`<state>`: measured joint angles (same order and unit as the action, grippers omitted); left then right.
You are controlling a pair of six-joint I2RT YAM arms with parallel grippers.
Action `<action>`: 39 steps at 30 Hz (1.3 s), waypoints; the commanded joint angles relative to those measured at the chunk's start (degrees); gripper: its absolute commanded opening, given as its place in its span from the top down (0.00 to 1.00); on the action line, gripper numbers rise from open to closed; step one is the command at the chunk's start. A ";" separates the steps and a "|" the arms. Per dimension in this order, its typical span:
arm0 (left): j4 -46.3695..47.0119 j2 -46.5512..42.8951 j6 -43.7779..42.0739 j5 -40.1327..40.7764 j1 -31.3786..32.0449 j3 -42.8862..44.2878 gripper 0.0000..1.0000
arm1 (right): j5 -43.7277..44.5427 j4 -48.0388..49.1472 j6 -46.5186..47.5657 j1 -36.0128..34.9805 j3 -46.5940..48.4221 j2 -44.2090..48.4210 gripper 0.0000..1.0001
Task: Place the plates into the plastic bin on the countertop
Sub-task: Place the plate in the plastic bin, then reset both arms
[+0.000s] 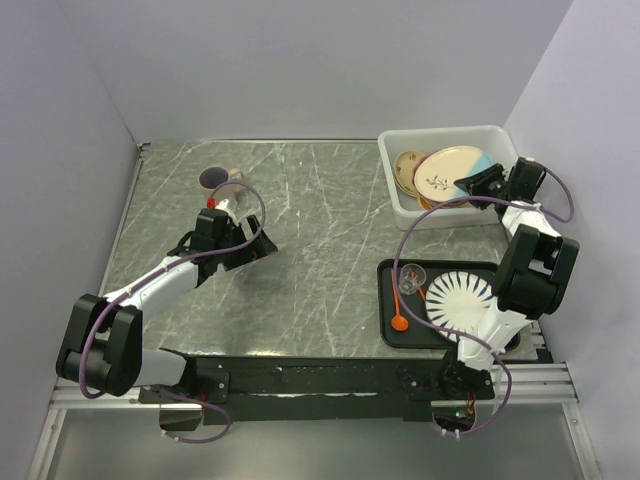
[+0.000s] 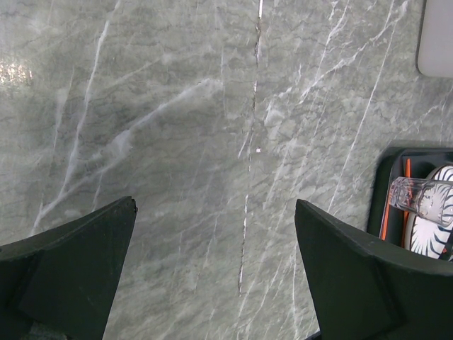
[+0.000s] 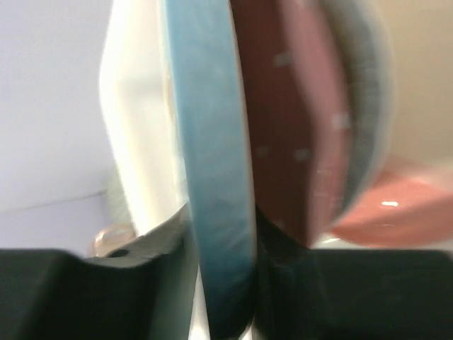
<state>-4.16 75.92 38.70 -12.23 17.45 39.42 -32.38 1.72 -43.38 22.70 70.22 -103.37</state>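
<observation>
The plastic bin [image 1: 440, 133] stands at the back right of the countertop [image 1: 320, 230]. A small cream plate [image 1: 407, 168] lies inside it. Over that plate leans a tilted cream floral plate [image 1: 445, 175] with a blue patch. My right gripper [image 1: 470, 190] is at this plate's right edge. In the blurred right wrist view the blue rim [image 3: 212, 142] runs between the fingers of the right gripper [image 3: 219, 283], which sit close on both sides. A reddish dotted surface [image 3: 290, 106] shows just right of the rim. My left gripper [image 1: 245, 250] [image 2: 216, 227] hangs open over bare countertop.
A black tray [image 1: 390, 320] at the front right carries a white plate with black stripes [image 1: 458, 298], a clear glass [image 1: 410, 277] and an orange utensil [image 1: 400, 322]. A mug [image 1: 215, 180] stands at the back left. Walls close off three sides.
</observation>
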 commanded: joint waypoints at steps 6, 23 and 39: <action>1.18 0.72 -0.20 -1.92 0.04 1.54 0.01 | 16.12 -11.03 8.74 -0.55 6.16 2.82 0.41; 0.91 0.19 -0.20 -1.83 0.04 1.36 0.01 | 35.71 -12.17 14.79 -6.95 3.09 18.37 0.00; -2.95 3.26 -1.69 2.12 0.12 6.10 0.01 | 44.69 -15.87 20.52 -19.70 6.08 22.95 0.00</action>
<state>-5.78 77.87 38.28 -12.43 17.45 41.52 10.17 -15.14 -24.34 5.08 76.27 -83.90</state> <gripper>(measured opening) 0.994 0.997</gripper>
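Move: The right hand has the cream-and-blue plate by its blue rim inside the bin; the plate's middle lies about 6 cm to the left, 3 cm ahead and 4 cm below. The small tan plate sits some 13 cm left, 5 cm ahead and 10 cm lower, and the plastic bin's middle is roughly 5 cm left, 4 cm ahead and 7 cm down. From the left hand the cream-and-blue plate is about 40 cm right and 16 cm ahead, near its own height. The right fingers, already loosening on the blue rim, open wide and let go of the cream-and-blue plate while the hand eases about 5 cm right, towards the bin's right wall, and a little back. Still opening as it begins to lift, it then climbs about 12 cm clear of the plate and swings back left over the bin, its left side rolling down some 35 degrees in all and the fingers turning slightly clockwise. ##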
